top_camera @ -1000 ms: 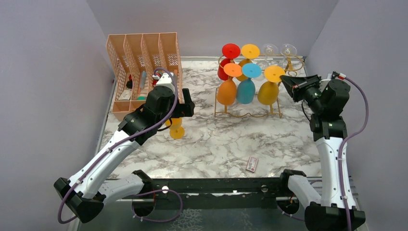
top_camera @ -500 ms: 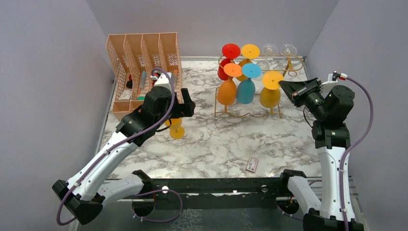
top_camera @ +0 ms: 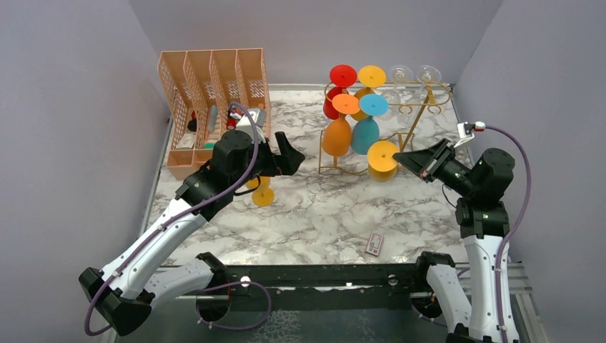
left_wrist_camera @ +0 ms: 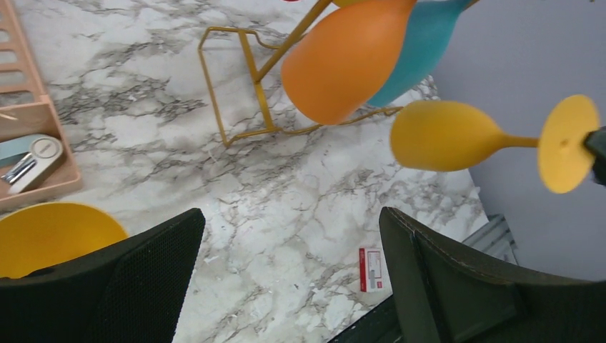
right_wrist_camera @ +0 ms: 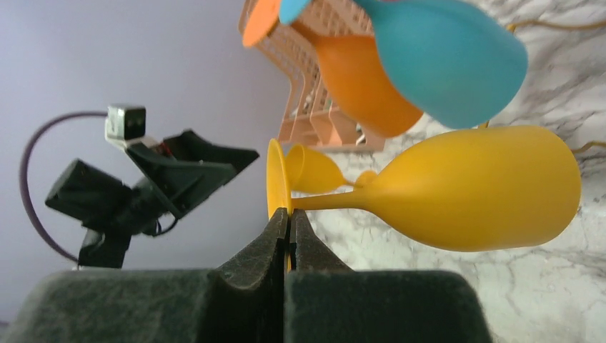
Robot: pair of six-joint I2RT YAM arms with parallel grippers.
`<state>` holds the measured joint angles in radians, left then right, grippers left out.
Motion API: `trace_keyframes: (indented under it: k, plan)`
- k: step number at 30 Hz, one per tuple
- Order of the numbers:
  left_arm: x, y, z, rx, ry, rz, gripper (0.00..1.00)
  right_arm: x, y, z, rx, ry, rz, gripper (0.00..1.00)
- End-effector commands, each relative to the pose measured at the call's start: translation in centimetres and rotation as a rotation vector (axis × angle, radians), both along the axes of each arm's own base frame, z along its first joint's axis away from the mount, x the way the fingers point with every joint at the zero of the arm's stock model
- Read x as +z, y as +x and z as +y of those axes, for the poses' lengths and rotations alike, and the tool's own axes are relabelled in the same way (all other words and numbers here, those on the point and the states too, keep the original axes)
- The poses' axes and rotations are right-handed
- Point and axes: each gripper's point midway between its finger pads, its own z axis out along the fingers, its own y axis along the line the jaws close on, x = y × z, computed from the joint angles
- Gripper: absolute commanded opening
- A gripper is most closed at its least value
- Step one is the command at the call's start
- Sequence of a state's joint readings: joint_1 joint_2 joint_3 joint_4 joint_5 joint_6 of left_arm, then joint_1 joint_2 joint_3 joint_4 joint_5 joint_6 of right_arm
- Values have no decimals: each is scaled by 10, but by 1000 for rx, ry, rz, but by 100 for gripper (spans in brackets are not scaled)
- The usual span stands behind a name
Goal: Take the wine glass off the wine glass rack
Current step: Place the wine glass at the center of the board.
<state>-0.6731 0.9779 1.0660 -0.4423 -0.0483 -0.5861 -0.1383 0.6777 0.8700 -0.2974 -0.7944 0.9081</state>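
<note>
A yellow wine glass point(top_camera: 382, 158) hangs in the air just in front of the gold wire wine glass rack point(top_camera: 429, 91), free of its hooks. My right gripper point(top_camera: 401, 159) is shut on the rim of the glass's round foot point(right_wrist_camera: 276, 179), and the bowl point(right_wrist_camera: 486, 189) hangs below the foot. Orange point(top_camera: 336, 136), teal point(top_camera: 365, 134), red and clear glasses still hang upside down on the rack. My left gripper point(top_camera: 291, 158) hovers open left of the rack with nothing between its fingers point(left_wrist_camera: 164, 271). In its view the held glass point(left_wrist_camera: 443, 136) shows at the right.
A peach lattice file organiser point(top_camera: 214, 93) stands at the back left. Another yellow glass point(top_camera: 262, 194) lies on the marble table under my left arm. A small red and white box point(top_camera: 374, 244) lies near the table's front edge.
My right gripper has drawn the yellow glass off the rack, forward, leftward and lower. My left gripper has shifted slightly to the right.
</note>
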Motion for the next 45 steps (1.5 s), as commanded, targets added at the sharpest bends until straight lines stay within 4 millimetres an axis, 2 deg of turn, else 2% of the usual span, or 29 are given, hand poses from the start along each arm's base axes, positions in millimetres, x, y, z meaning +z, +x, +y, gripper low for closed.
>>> trace_keyframes:
  k: [1,4,8,12,15,18,22,31,37,42,44,45]
  plan:
    - [18,-13,-32,-168,-141,-20,96,-14,-29,24,255,-40,-71,1]
    - [15,-24,-55,-286,-217,15,93,-29,-37,29,339,-30,-59,1]
    - [5,-37,-81,-424,-303,84,89,-40,-45,34,420,-12,-38,1]
    - [2,-50,-106,-517,-333,109,88,-51,-48,39,468,-24,-19,1]
    - [3,-61,-122,-579,-356,110,88,-62,-51,51,507,-32,7,1]
    - [3,-70,-132,-622,-386,118,86,-71,-55,65,533,-45,20,1]
    - [-1,-80,-136,-658,-421,138,82,-79,-58,78,556,-40,26,1]
    - [-15,-102,-135,-767,-430,187,57,-85,-63,81,594,-15,9,1]
    - [-15,-109,-140,-840,-423,194,35,-77,-67,86,633,0,-22,1]
    - [-13,-112,-142,-868,-424,194,7,-72,-70,90,665,2,-53,1]
    - [-12,-111,-141,-856,-419,182,0,-71,-74,92,690,-2,-70,5]
    - [-12,-109,-140,-845,-406,178,0,-71,-78,94,707,-6,-80,10]
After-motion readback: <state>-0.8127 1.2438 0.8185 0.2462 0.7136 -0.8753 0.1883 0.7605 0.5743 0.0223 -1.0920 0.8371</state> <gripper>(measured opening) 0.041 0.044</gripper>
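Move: The wine glass, already off the rack, hangs bowl-down from the right fingers, its middle about 2 cm ahead, 3 cm left and 9 cm below them. Its handover spot is clear of the rack, some 7 cm back, 11 cm left and 8 cm lower. From the left hand, the wine glass is roughly 24 cm right, 1 cm back and 4 cm lower; the blue glass 20 cm right, 6 cm ahead; the placed yellow glass 11 cm left, 4 cm back, 20 cm below. Still pinched by its foot's edge, the wine glass is carried left, down and back by the right hand, away from the rack, turning some 35 degrees counter-clockwise. The left hand swings right and back, about 17 cm in all and slightly down, rolling and turning clockwise to face the right gripper, then shuts its wide-open fingers on the foot's opposite edge. ##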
